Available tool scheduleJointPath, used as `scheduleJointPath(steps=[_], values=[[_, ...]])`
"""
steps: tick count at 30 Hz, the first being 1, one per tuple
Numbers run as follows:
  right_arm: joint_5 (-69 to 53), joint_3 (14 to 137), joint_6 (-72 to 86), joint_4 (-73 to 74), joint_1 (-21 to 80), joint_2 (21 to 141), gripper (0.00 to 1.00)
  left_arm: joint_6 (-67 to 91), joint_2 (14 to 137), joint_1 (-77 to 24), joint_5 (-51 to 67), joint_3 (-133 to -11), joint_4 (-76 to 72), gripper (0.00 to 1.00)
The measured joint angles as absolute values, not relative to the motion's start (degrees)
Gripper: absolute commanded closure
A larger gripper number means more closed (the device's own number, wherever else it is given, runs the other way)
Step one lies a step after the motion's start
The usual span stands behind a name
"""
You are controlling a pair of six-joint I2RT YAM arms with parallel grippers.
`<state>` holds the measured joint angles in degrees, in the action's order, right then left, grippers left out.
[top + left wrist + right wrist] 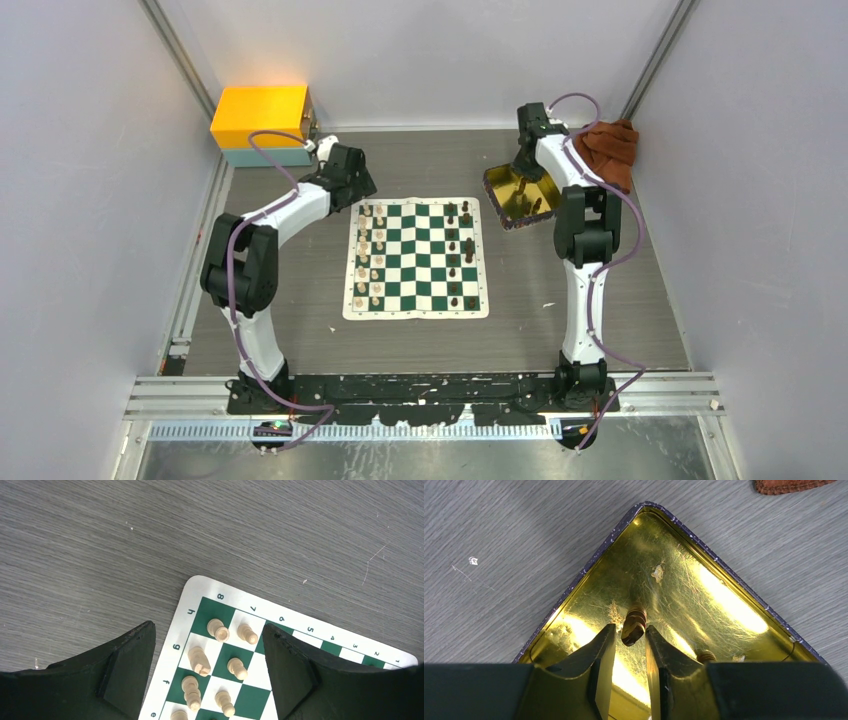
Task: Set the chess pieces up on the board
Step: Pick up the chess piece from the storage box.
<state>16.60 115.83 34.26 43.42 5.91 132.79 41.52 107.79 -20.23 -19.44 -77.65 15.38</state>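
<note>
The green-and-white board [416, 312] lies in the middle of the table, with cream chess pieces [368, 255] standing in its two left columns and dark ones [460, 250] on its right side. My left gripper [350, 180] hovers open above the board's far left corner [200, 587], over several cream pieces [218, 630], holding nothing. My right gripper [630, 629] is down inside the gold tray [684, 580]. Its narrowly open jaws straddle the top of a dark piece [634, 625], with a small gap showing on the left side. A second dark piece [705, 655] stands just right of the fingers.
A yellow box [262, 120] sits at the back left corner. A brown cloth [610, 145] lies at the back right, just beyond the gold tray [497, 195]. Grey walls close in both sides.
</note>
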Motion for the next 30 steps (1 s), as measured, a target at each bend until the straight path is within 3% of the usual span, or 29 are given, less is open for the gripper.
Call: scheduleJointPath(steps=[10, 19, 30], values=[[16.01, 115.85, 34.46, 43.46, 5.54, 133.03, 0.78, 41.52, 108.55, -20.23, -19.44, -77.65, 15.4, 0.21], [15.94, 115.94, 34.37, 43.46, 5.45, 133.03, 0.99, 41.54, 108.55, -20.23, -19.44, -77.67, 15.51, 0.21], [16.4, 115.92, 32.62, 43.33, 5.39, 133.01, 0.99, 41.52, 108.55, -20.23, -19.44, -77.71, 15.75, 0.22]])
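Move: Between the right hand's open fingertips stands the dark chess piece in the storage box, its middle about 2 cm below and 1 cm ahead. Another dark piece is some 3 cm to the right and 5 cm back from the hand. The box's far right corner lies roughly 8 cm ahead and 5 cm right. From the left hand the piece aimed at is about 43 cm to the right, 3 cm ahead and 5 cm lower. Closing on the upper part of the standing chess piece, the right fingers narrow from about a third open, pause near a quarter, then shut almost completely and pinch it between their tips. The hand practically stays in place, slipping only some 0.5 cm to the right late on, with no lift and no real wrist turn. ##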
